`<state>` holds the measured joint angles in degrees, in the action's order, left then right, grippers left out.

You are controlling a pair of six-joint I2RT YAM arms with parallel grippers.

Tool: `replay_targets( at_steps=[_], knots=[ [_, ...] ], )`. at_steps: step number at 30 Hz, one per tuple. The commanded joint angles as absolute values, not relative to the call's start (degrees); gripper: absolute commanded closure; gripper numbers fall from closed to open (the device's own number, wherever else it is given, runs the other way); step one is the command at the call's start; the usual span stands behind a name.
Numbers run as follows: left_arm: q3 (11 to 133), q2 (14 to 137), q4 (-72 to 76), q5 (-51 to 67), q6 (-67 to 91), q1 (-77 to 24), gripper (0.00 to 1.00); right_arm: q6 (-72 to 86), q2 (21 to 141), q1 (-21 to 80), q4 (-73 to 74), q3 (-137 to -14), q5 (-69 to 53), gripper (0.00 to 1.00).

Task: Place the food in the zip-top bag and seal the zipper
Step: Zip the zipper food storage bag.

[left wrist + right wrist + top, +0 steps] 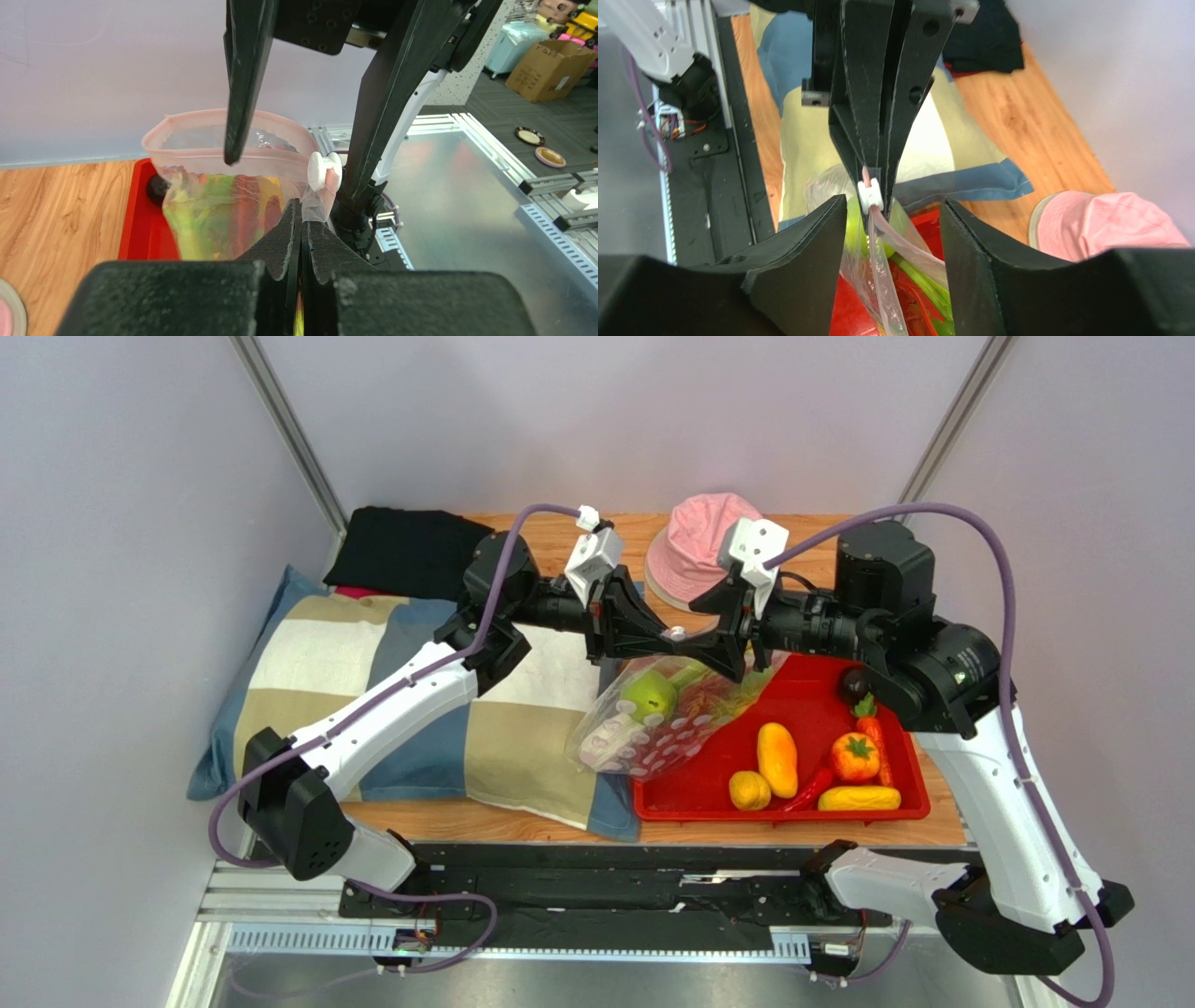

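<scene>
The zip-top bag [648, 721] hangs above the edge of the red tray, its mouth partly open [210, 129]. A green apple [650, 696] and a pale green celery stalk [929, 281] show through it, with red shapes below. My left gripper [302, 210] is shut on the bag's top corner, just under the white slider [324, 171] of the zipper [884, 276]. My right gripper [892, 203] faces it, open. Its fingers [808, 259] stand either side of the zipper strip, close to the slider [870, 194], and touch nothing.
The red tray [898, 812] on the right holds several yellow, orange and red toy foods. A pink hat [701, 539] lies behind the grippers. A patchwork pillow [351, 672] lies to the left, with a black cloth [407, 546] behind it.
</scene>
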<state>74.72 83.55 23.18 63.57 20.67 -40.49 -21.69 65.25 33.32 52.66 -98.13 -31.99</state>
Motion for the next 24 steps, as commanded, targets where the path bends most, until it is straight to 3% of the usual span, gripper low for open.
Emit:
replay_targets(
  at_steps=[1, 15, 24],
  knots=[
    [74.62, 80.51, 24.87, 65.65, 16.7, -40.61, 1.0, -27.59, 65.65, 33.66, 56.86, -100.54, -36.29, 0.46],
    [75.59, 81.47, 23.82, 65.04, 16.7, -40.61, 1.0, -31.46, 66.89, 33.75, 57.48, -101.43, -39.99, 0.63],
    [76.99, 82.27, 25.14, 64.43, 18.54, -40.69, 1.0, -33.48, 65.83, 33.66, 57.22, -99.5, -38.76, 0.96]
  ],
)
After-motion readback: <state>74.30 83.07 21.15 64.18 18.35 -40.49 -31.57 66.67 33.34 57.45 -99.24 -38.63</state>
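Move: The white zipper slider sits almost between the right hand's open fingers, about 1 cm back, 1 cm left and 1 cm below. From the left hand, which pinches the bag corner beside it, it lies some 2 cm right, 1 cm back and 1 cm up. The food in the bag hangs roughly 12 cm below the right hand, 2 cm back and 3 cm left; the red tray's middle is level with that hand, 13 cm right and 35 cm down. The zipper slider at the bag's pinched corner is what the right hand settles onto: that hand eases about 1.5 cm back and 1 cm down, turning some 10 degrees counter-clockwise, while its fingers close from half open to nearly shut, pinching the zipper at the slider. The left fingers stay shut on the corner, holding it almost still. ##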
